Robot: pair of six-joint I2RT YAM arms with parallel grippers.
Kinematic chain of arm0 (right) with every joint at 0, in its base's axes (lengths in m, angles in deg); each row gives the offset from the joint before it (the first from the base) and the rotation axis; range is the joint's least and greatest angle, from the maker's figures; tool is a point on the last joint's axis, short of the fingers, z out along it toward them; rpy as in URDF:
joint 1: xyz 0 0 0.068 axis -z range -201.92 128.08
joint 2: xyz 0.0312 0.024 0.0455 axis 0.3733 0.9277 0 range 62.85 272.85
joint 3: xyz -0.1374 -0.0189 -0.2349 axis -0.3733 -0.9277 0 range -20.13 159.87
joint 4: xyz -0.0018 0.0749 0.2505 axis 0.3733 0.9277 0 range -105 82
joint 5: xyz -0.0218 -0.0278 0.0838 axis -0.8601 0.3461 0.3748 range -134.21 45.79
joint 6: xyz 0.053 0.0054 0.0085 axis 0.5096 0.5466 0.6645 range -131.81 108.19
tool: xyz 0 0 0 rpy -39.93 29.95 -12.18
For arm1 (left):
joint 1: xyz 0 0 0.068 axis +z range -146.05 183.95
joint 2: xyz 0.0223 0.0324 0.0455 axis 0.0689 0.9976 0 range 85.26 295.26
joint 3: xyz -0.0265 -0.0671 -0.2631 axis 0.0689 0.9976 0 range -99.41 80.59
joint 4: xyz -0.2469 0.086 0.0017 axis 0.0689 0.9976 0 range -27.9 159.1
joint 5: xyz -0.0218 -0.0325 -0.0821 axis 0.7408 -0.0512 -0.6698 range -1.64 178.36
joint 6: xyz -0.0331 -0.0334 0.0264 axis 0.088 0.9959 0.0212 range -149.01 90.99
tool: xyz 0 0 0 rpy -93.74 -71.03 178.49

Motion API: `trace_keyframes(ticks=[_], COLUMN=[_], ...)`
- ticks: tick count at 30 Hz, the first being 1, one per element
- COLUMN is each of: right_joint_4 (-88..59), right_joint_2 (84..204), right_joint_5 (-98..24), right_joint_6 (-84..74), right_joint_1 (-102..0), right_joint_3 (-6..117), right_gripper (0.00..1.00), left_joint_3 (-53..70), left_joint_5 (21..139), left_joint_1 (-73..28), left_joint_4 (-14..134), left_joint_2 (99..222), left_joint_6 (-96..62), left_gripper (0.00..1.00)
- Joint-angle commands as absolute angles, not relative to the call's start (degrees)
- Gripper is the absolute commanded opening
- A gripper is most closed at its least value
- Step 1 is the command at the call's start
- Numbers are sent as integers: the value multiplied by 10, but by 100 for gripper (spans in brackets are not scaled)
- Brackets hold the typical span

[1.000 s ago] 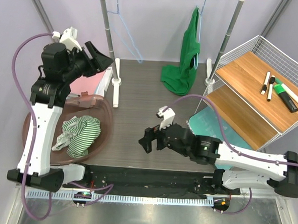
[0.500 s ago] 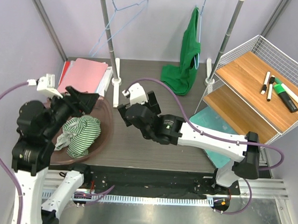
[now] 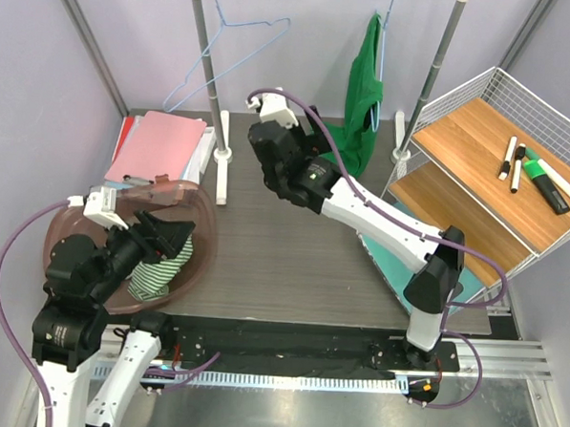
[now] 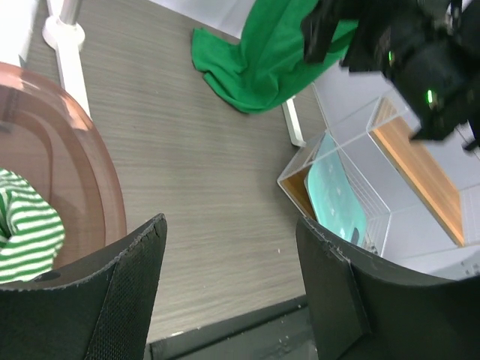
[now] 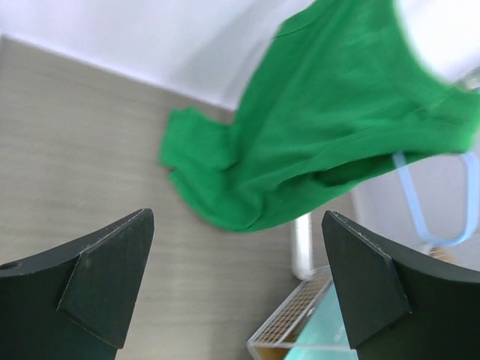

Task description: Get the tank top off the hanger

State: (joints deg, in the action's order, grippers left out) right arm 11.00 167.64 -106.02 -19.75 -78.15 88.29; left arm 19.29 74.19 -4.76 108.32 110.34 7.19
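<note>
The green tank top (image 3: 362, 79) hangs from a light blue hanger (image 3: 385, 23) on the rack's rail. Its lower end lies bunched on the table (image 3: 336, 147). My right gripper (image 3: 316, 127) is raised at the back, just left of the garment, open and holding nothing. In the right wrist view the tank top (image 5: 315, 127) fills the upper frame beyond the open gripper (image 5: 236, 262), and a loop of the hanger (image 5: 420, 202) shows under it. My left gripper (image 3: 169, 234) is open over the basin, far from the top (image 4: 262, 60).
A brown basin (image 3: 198, 266) at front left holds a green-striped cloth (image 3: 153, 275). An empty blue hanger (image 3: 239, 37) hangs on the rail's left end. Pink folders (image 3: 159, 145) lie behind the basin. A wire shelf (image 3: 520, 101) with markers (image 3: 536, 174) stands right, beside the rack post (image 5: 302, 244).
My right arm swung from low at the table's centre up and back toward the tank top. My left arm dropped from the back left to over the basin. The empty hanger swung.
</note>
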Motion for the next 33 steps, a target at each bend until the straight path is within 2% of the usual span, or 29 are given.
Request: trace_keyframes(ticks=[1, 10, 19, 25, 30, 33], right_joint_4=[15, -261, -175, -175, -118, -76], right_joint_2=[1683, 1694, 1774, 1796, 1795, 1793], right_joint_5=[-1135, -1169, -1146, -1145, -1093, -1047], right_joint_6=[-325, -553, -536, -514, -451, -402], right_joint_1=[-755, -696, -625, -592, -569, -550], right_joint_3=[932, 949, 1127, 1160, 1172, 1179], right_gripper=[100, 100, 100, 100, 100, 96], left_joint_3=[213, 236, 264, 263, 257, 258], left_joint_5=[701, 694, 667, 660, 661, 661], left_joint_1=[-47, -47, -48, -52, -55, -55], left_joint_4=[1096, 1073, 1055, 1059, 1060, 1061], left_joint_2=[1083, 1078, 1070, 1071, 1075, 1072], left_joint_6=[88, 76, 82, 76, 74, 76], left_gripper=[69, 70, 70, 70, 70, 70])
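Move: The green tank top hangs on its hanger roughly 18 cm ahead of the open right hand and 13 cm to its right, its middle about 5 cm lower. The empty blue hanger is some 14 cm ahead, 18 cm left and 8 cm higher; the right rack post stands about 13 cm ahead and 25 cm right. From the left hand, the tank top is about 42 cm ahead, 38 cm right. The open right hand swings about 20 cm right, up and forward towards the tank top; the left sinks. ##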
